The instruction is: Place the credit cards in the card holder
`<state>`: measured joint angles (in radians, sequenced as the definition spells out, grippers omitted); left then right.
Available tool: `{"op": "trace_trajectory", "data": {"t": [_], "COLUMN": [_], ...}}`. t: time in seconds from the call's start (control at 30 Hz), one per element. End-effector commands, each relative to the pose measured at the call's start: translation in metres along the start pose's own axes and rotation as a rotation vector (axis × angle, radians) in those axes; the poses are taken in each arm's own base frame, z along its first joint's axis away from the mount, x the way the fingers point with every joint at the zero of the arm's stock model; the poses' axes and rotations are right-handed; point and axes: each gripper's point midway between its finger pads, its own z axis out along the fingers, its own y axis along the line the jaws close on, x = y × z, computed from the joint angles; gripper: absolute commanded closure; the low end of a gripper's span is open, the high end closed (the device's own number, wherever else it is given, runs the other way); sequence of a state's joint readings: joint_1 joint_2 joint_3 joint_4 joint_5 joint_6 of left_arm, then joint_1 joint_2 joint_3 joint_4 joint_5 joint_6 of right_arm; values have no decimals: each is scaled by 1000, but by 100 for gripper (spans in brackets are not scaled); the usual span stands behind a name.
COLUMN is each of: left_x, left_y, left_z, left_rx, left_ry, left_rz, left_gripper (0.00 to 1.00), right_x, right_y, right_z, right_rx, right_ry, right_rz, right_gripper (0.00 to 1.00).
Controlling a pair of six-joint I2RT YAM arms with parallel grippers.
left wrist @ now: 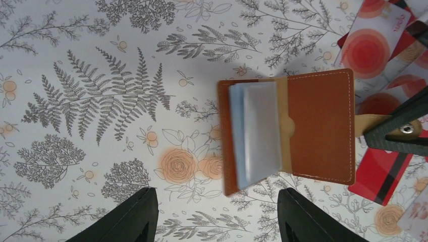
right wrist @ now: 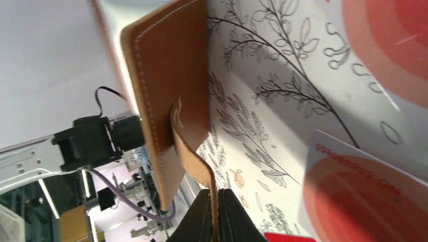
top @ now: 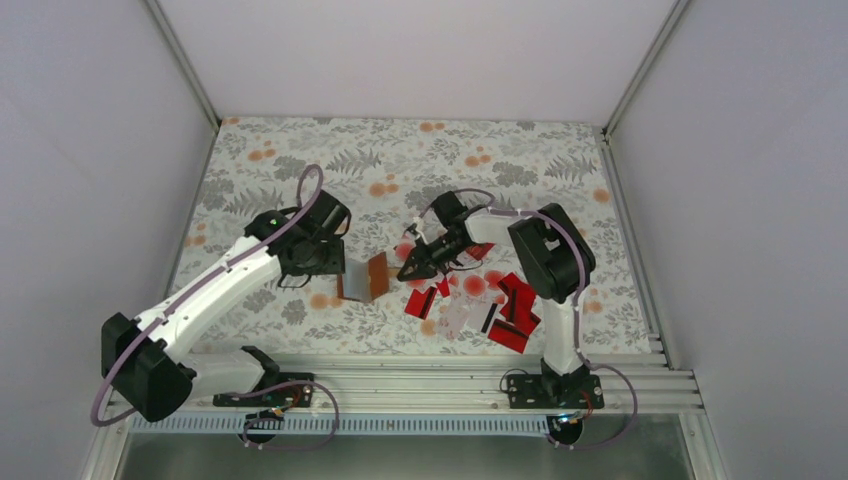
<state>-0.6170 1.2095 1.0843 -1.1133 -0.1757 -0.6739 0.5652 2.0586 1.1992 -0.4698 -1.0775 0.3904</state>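
The card holder point(top: 364, 278), brown with pale blue-grey inner pockets point(left wrist: 260, 131), is open between the two arms. My right gripper point(right wrist: 216, 201) is shut on its tan closing strap point(right wrist: 194, 161) and holds the brown cover point(right wrist: 171, 65) tilted up off the cloth. My left gripper point(left wrist: 216, 190) hovers above the holder's left edge, open, with nothing between its fingers point(left wrist: 136, 217). The credit cards point(top: 480, 300), red ones with a dark stripe point(left wrist: 378, 169) and white ones with red blotches point(left wrist: 371, 48), lie scattered to the right of the holder, under and beside the right arm.
A floral cloth point(top: 300, 160) covers the table. White enclosure walls point(top: 100, 150) stand on the left, right and back. An aluminium rail point(top: 420, 375) runs along the near edge by the arm bases.
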Motion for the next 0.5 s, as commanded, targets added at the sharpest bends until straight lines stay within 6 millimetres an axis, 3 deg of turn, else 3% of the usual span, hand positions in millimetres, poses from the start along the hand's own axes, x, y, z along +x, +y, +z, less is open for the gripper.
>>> {"op": "trace_trajectory", "data": {"t": [0.0,0.17,0.47], "left_x": [-1,1,-17], "left_y": [0,-12,-80], "left_z": [11,28,43], "left_rx": [-28,17,282], "left_ry": [15,42,42], "left_rz": [5,21,120], "left_gripper": [40,40,43], "right_x": [2,10,5], "right_y": [-27,-61,-43], "right_z": [-13,-25,-33], "right_rx": [139,280,285], "right_ry": [-27,-44,-64], "right_rz": [-26,23,-12], "right_gripper": [96,96,96]}}
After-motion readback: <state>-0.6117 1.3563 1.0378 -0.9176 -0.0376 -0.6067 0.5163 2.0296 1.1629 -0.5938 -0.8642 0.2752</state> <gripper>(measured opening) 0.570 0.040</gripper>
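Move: Within the right hand's shut fingers is the strap of the open card holder, whose middle lies about 7 cm to the left. The cards it is carried towards begin close by: a red-circle card about 3 cm right, another 6 cm farther out and 1 cm right, and a red striped card 6 cm back and 4 cm right, all some 4 cm below. From the empty left hand the holder is roughly 8 cm right, level fore and aft, and 10 cm below. Keeping its pinch on the strap, the right hand swings the holder about 4 cm right and 3 cm down towards the near edge of the cards, fingers dipping some 10 degrees, then almost stops. The left hand, half open and touching nothing, follows: first sinking, then also sweeping right, about 4 cm each way, and easing slightly forward. ##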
